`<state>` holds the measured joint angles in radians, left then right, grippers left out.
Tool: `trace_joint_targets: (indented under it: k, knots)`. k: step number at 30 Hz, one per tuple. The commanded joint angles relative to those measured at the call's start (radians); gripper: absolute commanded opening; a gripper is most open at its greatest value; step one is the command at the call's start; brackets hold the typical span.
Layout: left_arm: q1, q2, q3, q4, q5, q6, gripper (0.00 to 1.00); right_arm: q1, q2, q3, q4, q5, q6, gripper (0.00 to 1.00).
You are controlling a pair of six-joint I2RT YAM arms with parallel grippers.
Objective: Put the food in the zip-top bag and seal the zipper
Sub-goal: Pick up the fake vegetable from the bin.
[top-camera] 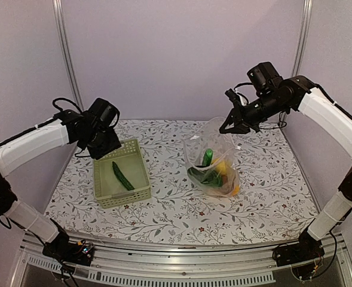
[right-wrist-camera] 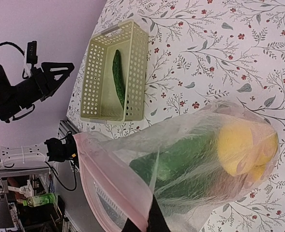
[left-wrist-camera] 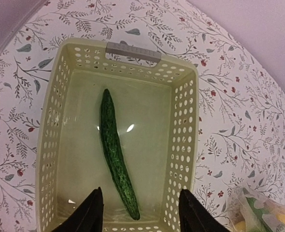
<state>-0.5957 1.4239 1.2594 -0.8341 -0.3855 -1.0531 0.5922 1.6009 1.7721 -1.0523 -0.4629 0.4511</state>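
Note:
A long green cucumber (left-wrist-camera: 115, 154) lies alone on the floor of the pale green basket (left-wrist-camera: 183, 121). My left gripper (left-wrist-camera: 140, 191) hovers open above the basket's near end, one finger on either side of the cucumber's tip and not touching it. The clear zip-top bag (top-camera: 214, 158) stands mid-table. Inside it are dark green pieces (right-wrist-camera: 181, 159) and a yellow lemon (right-wrist-camera: 244, 145). My right gripper (right-wrist-camera: 149, 215) is shut on the bag's mouth edge at the pinkish zipper (right-wrist-camera: 108, 179) and holds it up. In the top view this gripper (top-camera: 229, 125) sits above the bag.
The basket (top-camera: 121, 174) rests left of centre on the floral tablecloth, its grey handle (left-wrist-camera: 132, 50) on the far wall. A metal rail (top-camera: 176, 263) runs along the table's near edge. Purple walls close the back and sides.

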Motion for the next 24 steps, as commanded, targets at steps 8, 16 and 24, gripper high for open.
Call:
trace_joint_targets:
  k: [8,16,24]
  knots:
    - [0.166,0.196,0.029,0.001,0.108,0.103,0.51,-0.008,-0.034,-0.03,0.049,-0.006,-0.008,0.0]
    - [0.211,0.334,0.07,0.03,0.157,0.146,0.5,-0.008,-0.059,-0.068,0.076,-0.002,0.013,0.0]
    - [0.243,0.471,0.119,0.041,0.174,0.148,0.5,-0.009,-0.058,-0.057,0.063,0.008,0.014,0.0]
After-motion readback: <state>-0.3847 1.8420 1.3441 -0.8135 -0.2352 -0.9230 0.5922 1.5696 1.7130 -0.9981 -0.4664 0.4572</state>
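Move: The fake vegetable, a dark green cucumber, lies lengthwise on the bin floor about 5 cm ahead of the left hand, 3 cm to its left and 19 cm below. The bin's middle is nearly the same spot. The bag of food stands roughly 31 cm to the left hand's right, 2 cm ahead and 15 cm below. From the right hand the cucumber is some 34 cm left, 6 cm ahead and 29 cm down. The cucumber in the bin is what the left hand sinks towards, coming down about 13 cm inside the bin's outline while easing some 5 cm forward and a little left. The wrist tips about 20 degrees so the fingers point more steeply down, staying half open to either side of the cucumber's line, without reaching it. The right hand stays in place, still pinching the bag's mouth. ##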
